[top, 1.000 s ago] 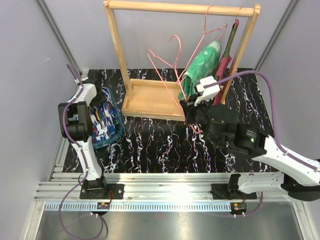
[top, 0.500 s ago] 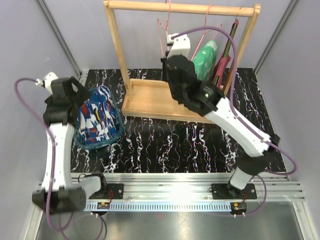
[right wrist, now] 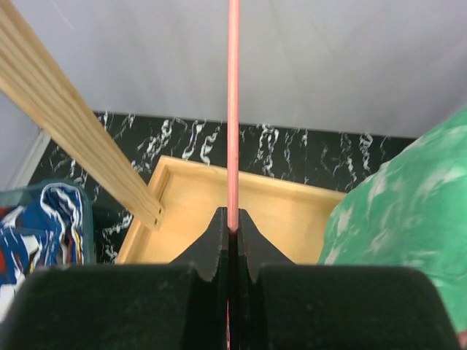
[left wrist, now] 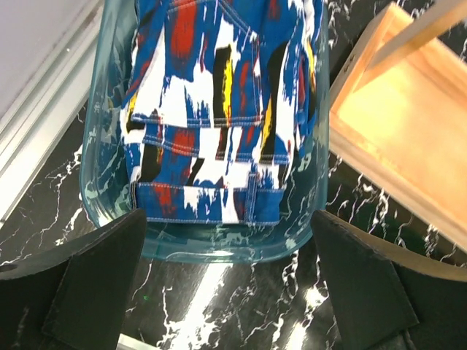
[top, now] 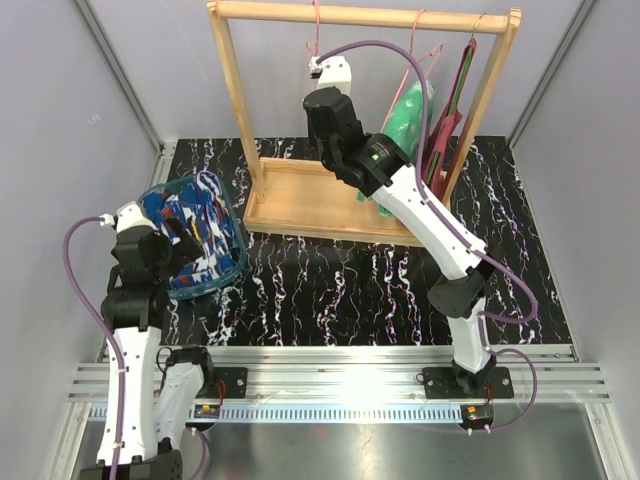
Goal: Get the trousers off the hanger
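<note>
The dark blue trousers with red and white patches [top: 195, 230] lie folded in a clear teal basket [top: 225, 270] at the left; they fill the left wrist view [left wrist: 219, 109]. My left gripper [top: 160, 240] is open and empty just above the basket's near rim [left wrist: 228, 219]. The bright green trousers [top: 405, 120] hang from a pink hanger on the wooden rack's top rail [top: 360, 15], and show at the right in the right wrist view [right wrist: 408, 219]. My right gripper [top: 318, 62] is raised under the rail, shut on the wire of an empty pink hanger [right wrist: 233, 109].
The wooden rack's base tray [top: 300, 200] stands at the back middle, its left post [top: 235, 110] beside the basket. A maroon garment [top: 450, 115] hangs at the rack's right end next to the green trousers. Grey walls close in both sides.
My right gripper has carried the empty pink hanger from in front of the rack over to the top rail. My left arm has drawn back to the basket's near side.
</note>
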`<action>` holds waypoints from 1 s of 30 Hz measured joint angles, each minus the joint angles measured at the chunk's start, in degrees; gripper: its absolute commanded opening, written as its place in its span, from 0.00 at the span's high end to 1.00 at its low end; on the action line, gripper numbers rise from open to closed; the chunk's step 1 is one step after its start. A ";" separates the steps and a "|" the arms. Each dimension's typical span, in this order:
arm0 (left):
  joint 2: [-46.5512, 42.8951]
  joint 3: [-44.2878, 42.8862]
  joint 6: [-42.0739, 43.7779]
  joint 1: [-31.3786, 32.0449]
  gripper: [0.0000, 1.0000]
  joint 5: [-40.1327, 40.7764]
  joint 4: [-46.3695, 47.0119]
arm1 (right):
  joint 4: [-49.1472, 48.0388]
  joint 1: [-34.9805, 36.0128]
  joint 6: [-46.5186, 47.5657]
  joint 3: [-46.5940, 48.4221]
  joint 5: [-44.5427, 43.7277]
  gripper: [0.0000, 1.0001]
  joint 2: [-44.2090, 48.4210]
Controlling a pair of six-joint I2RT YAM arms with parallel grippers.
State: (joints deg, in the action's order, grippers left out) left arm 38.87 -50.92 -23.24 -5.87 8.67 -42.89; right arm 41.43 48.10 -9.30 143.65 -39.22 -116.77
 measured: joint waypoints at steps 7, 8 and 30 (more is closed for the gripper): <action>-0.72 0.83 1.31 0.79 0.01 -0.50 1.05 | -2.64 -0.28 -3.06 -9.81 4.22 0.59 4.85; -0.96 0.83 1.44 1.05 0.01 -0.48 1.09 | -2.32 -0.31 -3.61 -10.40 4.90 0.59 5.64; -2.89 0.83 2.38 3.98 0.01 1.99 1.03 | 11.15 -7.67 -7.06 -18.01 5.88 0.39 26.40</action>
State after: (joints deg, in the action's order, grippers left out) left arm 35.99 -50.09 -20.86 -1.89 10.66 -41.87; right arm 52.58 40.42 -16.36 125.64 -33.34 -90.37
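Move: My right hand grips the empty pink hanger; the rail where its hook belongs is about 10 cm ahead and 12 cm above, with no sideways offset. The green trousers hang some 16 cm to my right, 3 cm farther out and 7 cm lower, the maroon trousers about 24 cm right and 3 cm ahead. From my idle left hand, that rail spot is roughly 30 cm ahead, 33 cm right and 30 cm up. With my right hand I lower the held hanger about 2 cm to leave it on the rail, then open my fingers to let go and draw back while rising. I carry on around to the right, about 13 cm in all, and finally dip forward and down with open fingers towards the green trousers and their pink hanger. ##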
